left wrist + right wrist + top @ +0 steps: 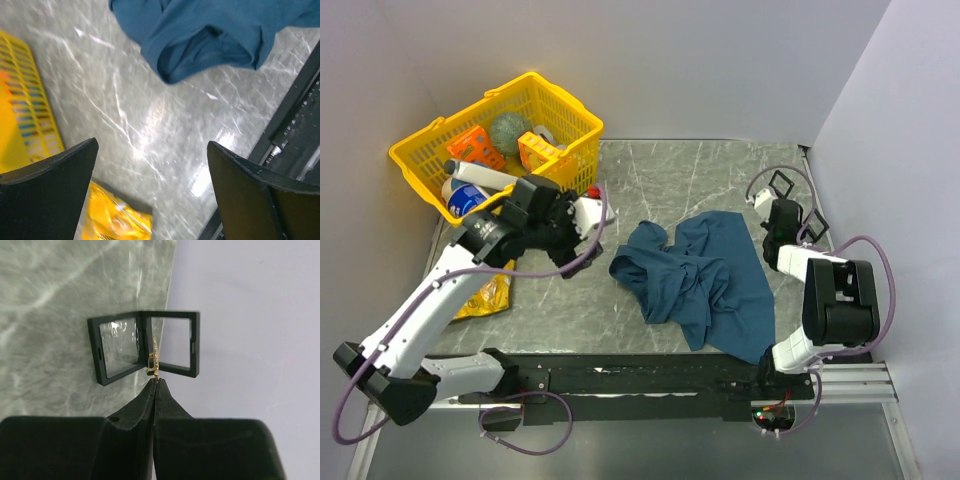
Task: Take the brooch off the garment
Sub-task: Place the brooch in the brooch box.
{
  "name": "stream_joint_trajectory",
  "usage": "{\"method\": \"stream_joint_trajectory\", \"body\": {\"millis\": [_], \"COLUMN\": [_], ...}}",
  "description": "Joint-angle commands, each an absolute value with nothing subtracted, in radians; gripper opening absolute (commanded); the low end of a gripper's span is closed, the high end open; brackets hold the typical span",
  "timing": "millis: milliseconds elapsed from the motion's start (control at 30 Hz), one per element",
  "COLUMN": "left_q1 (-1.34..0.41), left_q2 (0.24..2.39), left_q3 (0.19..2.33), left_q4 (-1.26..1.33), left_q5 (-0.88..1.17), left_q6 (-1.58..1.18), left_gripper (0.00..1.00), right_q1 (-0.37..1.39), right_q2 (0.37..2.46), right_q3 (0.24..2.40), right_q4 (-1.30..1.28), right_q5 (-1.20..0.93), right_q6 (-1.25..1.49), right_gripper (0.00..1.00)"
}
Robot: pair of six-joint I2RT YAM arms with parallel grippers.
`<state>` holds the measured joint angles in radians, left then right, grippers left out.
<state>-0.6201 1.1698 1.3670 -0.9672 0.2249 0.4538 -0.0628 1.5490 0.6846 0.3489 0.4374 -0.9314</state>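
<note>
The garment (705, 275), a wrinkled dark blue shirt, lies bunched on the marble table right of centre; its edge also fills the top of the left wrist view (200, 35). In the right wrist view a small gold brooch (154, 357) sticks up from my right gripper (156, 382), which is shut on its lower end. The brooch is off the cloth and hangs in front of an open black clear-windowed case (145, 342). That gripper (770, 205) sits at the table's far right, beside the case (775, 185). My left gripper (152, 145) is open and holds nothing, above bare table left of the garment (575, 225).
A yellow basket (420, 165) with several items stands at the back left, its wall (30, 115) close to the left gripper. A yellow packet (485, 298) (115, 220) lies under the left arm. A black rail (650, 380) runs along the near edge. Walls close off both sides.
</note>
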Motion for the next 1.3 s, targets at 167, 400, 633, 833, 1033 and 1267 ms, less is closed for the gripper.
{"method": "stream_joint_trajectory", "body": {"millis": [167, 400, 633, 833, 1033, 1267], "left_q1": [-0.394, -0.351, -0.348, -0.341, -0.331, -0.311], "left_q2": [1.330, 1.362, 1.335, 1.319, 1.315, 1.307], "left_q3": [1.560, 1.577, 1.545, 1.540, 1.534, 1.529], "left_q4": [-1.069, -1.045, -1.023, -1.017, -1.012, -1.011], "left_q5": [0.532, 0.558, 0.575, 0.597, 0.617, 0.640], "left_q6": [0.460, 0.430, 0.428, 0.423, 0.419, 0.416], "left_gripper": [0.96, 0.96, 0.96, 0.96, 0.96, 0.96], "right_q1": [-0.136, -0.167, -0.178, -0.176, -0.190, -0.202], "right_q2": [1.649, 1.706, 1.717, 1.727, 1.750, 1.763], "right_q3": [0.643, 0.679, 0.713, 0.724, 0.729, 0.753], "right_q4": [0.571, 0.594, 0.545, 0.548, 0.565, 0.548], "right_q5": [0.367, 0.348, 0.324, 0.325, 0.330, 0.321], "right_q6": [-0.945, -0.948, -0.914, -0.925, -0.936, -0.917], "right_gripper": [0.00, 0.00, 0.00, 0.00, 0.00, 0.00]}}
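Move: The brooch, already pinched in the right hand's closed fingertips, is bound for the open brooch box by the side wall: its middle is roughly 6 cm ahead of the right hand, 3 cm to the right and 6 cm below. The garment lies bunched about 18 cm back and 27 cm to the left, some 10 cm lower. From the empty left hand, the box is around 50 cm to the right, 20 cm ahead and 23 cm below. The brooch is carried down and to the right towards the open box, sinking about 5 cm in all, with a rise of about 1 cm midway before the right hand lowers again; its fingers stay shut and the wrist barely turns. The left hand, wide open and empty, swings forward some 4 cm, then drifts up slightly, tilting about 15 degrees. ##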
